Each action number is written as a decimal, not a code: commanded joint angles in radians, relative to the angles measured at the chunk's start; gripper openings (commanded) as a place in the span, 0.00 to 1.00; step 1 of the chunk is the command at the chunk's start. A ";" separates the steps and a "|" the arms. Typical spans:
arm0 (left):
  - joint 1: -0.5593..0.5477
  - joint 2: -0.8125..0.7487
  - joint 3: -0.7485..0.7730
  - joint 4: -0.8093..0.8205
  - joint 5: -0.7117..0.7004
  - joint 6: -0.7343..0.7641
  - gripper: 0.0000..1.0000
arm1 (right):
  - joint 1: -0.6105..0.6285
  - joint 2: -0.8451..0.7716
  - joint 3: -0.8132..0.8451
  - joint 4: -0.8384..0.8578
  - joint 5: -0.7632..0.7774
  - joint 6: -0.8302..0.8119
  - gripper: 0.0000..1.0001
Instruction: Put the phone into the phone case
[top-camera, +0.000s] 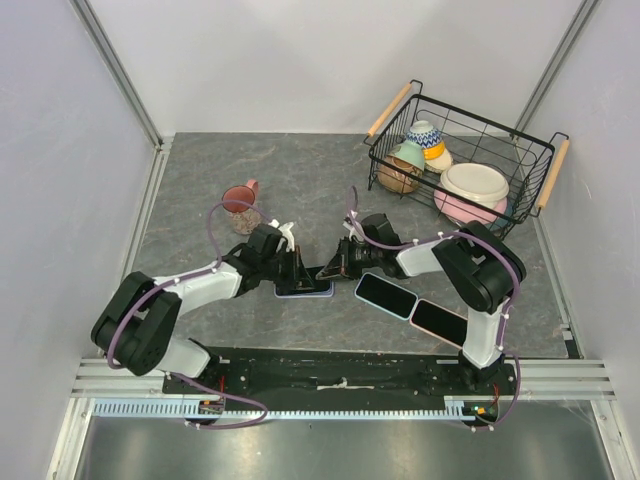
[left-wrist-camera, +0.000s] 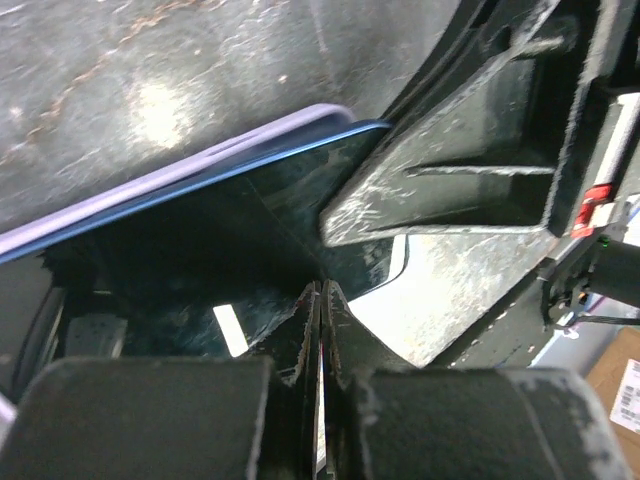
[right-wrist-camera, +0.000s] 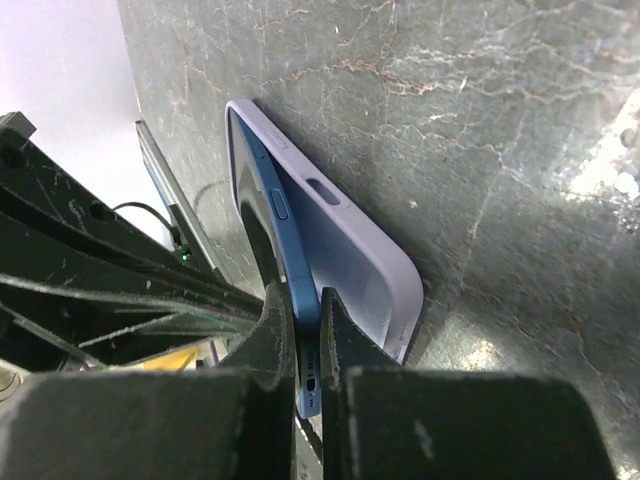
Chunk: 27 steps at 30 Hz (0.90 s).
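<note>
A blue phone (top-camera: 303, 289) lies partly in a lilac phone case (top-camera: 322, 293) on the table between both arms. In the right wrist view the phone (right-wrist-camera: 280, 210) is tilted. Its far end sits inside the case (right-wrist-camera: 350, 250) and its near end is lifted clear of the case. My right gripper (right-wrist-camera: 306, 292) is shut on that near end, by the charging port. My left gripper (left-wrist-camera: 321, 285) is shut with nothing between its fingers, its tips down on the phone's dark screen (left-wrist-camera: 200, 240). The lilac case rim (left-wrist-camera: 200, 168) shows beyond it.
Two dark flat slabs (top-camera: 385, 295) (top-camera: 440, 322) lie right of the case, beside the right arm. A pink cup (top-camera: 240, 200) stands behind the left arm. A black wire basket (top-camera: 540, 165) holding bowls sits at the back right. Grey walls close off both sides.
</note>
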 joint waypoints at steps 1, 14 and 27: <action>-0.018 0.051 -0.023 0.116 0.022 -0.048 0.02 | 0.121 0.084 -0.005 -0.310 0.200 -0.143 0.02; -0.018 0.125 -0.030 0.077 -0.056 -0.068 0.02 | 0.147 0.112 0.038 -0.470 0.275 -0.217 0.12; -0.017 0.177 -0.045 0.014 -0.110 -0.092 0.02 | 0.152 0.063 0.039 -0.550 0.328 -0.260 0.34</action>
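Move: The phone lies tilted over its lilac case, its front right corner still in the right fingers; its middle is about 5 cm left, 2 cm back and 1 cm below the right hand, the case's middle much the same but 2 cm below. From the shut left fingers the phone's middle is some 3 cm left, 1 cm forward and 1 cm below. Neighbours from the right hand: the light-blue cased phone about 16 cm right and 5 cm back, the pink cased phone about 29 cm right and 11 cm back, both 2 cm down. The phone's right end is lowered about 1 cm towards the case by the right hand, whose fingertips tip down some 10 degrees as the grip loosens to about a third open, the fingers staying astride the edge. The left hand, fingers shut, slides about 1.5 cm right and 1 cm forward over the screen, then sinks some 1.5 cm to press on it near that end, easing slightly back. ##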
